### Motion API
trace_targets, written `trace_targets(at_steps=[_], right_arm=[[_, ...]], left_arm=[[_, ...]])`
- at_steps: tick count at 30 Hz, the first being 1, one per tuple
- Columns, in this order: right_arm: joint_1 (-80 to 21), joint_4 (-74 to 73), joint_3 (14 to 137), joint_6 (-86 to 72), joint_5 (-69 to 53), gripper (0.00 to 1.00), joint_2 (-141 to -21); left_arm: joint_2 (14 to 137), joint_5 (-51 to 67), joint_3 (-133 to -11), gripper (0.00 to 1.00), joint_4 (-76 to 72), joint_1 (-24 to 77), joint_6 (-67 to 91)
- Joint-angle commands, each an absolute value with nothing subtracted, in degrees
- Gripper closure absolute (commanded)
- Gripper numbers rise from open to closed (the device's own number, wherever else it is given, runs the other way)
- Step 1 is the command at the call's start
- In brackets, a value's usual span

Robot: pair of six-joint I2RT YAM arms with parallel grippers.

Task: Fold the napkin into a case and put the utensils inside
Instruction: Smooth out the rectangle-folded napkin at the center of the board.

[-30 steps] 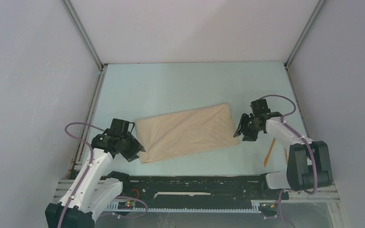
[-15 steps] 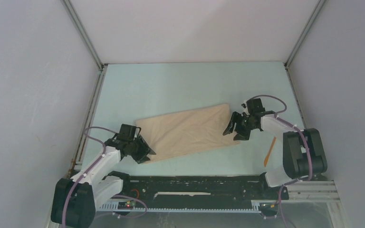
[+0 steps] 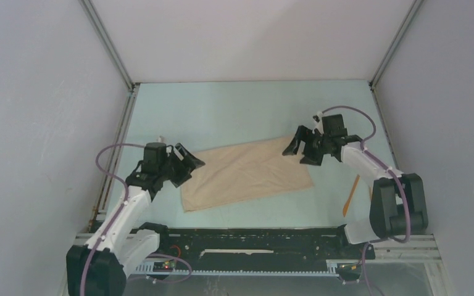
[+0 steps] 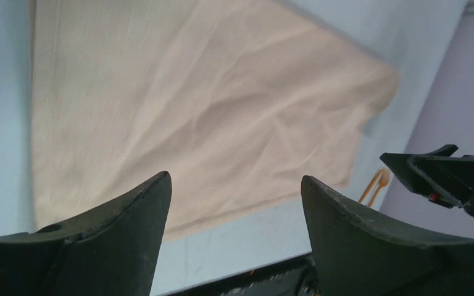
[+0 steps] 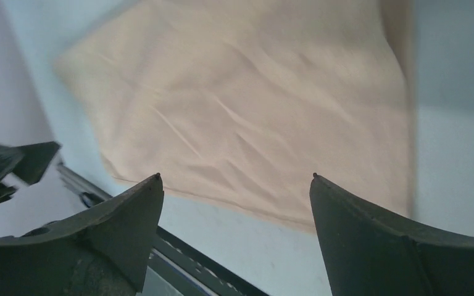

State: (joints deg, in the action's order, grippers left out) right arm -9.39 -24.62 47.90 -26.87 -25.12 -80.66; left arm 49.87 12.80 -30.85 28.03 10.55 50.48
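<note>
The beige napkin (image 3: 247,174) lies flat as a folded rectangle mid-table, slanting up to the right; it shows as well in the left wrist view (image 4: 191,111) and the right wrist view (image 5: 241,111). My left gripper (image 3: 192,168) (image 4: 236,179) hovers open over its left end with nothing between the fingers. At the cloth's far right corner my right gripper (image 3: 294,148) (image 5: 236,177) is also open and holds nothing. The orange-brown utensils (image 3: 350,196) (image 4: 375,185) lie on the table right of the napkin, beside the right arm.
Grey walls with metal corner posts (image 3: 108,46) close in the pale blue table (image 3: 247,111) on three sides. A black rail (image 3: 253,237) runs along the near edge between the arm bases.
Both grippers opened wide and let go of the napkin. They moved from its near corners up and toward its far side. The cloth stays flat in about the same spot.
</note>
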Motion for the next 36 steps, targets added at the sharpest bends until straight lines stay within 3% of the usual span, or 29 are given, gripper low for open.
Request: trace_targets(at_steps=[1, 10, 15, 20, 26, 36], right_arm=[[-9.9, -13.2, 58.0, -30.8, -34.8, 0.05, -89.5], [-7.8, -8.0, 69.2, -34.4, -38.7, 0.05, -108.6], [-4.5, -11.4, 71.1, -31.0, -33.0, 0.05, -113.4], [-4.6, -17.1, 73.8, -28.2, -29.1, 0.05, -112.9], [-9.3, -18.2, 77.2, -29.1, -31.8, 0.03, -107.5], [-6.3, -11.4, 77.0, -33.7, -36.4, 0.03, -118.4]], left_arm=[[59.9, 19.3, -34.0, 0.18, 13.2, 6.4, 51.4], [84.3, 18.5, -42.3, 0.19, 5.3, 2.4, 50.9], [92.3, 12.3, -45.8, 0.20, 9.9, 0.2, 47.8], [90.2, 9.5, -47.7, 0.20, 14.0, 0.7, 45.2], [85.8, 19.0, -53.1, 0.18, 16.0, 2.9, 45.0], [96.9, 16.4, -53.5, 0.18, 15.1, 0.2, 46.2]])
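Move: The folded napkin lies flat some 8 cm below both hands. From the left hand its far-left corner is about 13 cm ahead and 7 cm to the left, and its middle 3 cm ahead and 21 cm to the right. From the right hand the far-right corner is about 14 cm ahead and 3 cm to the right, the middle 6 cm back and 19 cm to the left; the nearer wooden utensil lies 18 cm back and 23 cm to the right. Both open hands reach about 15 cm forward to the napkin's far edge, dipping midway, the right also bearing left. ##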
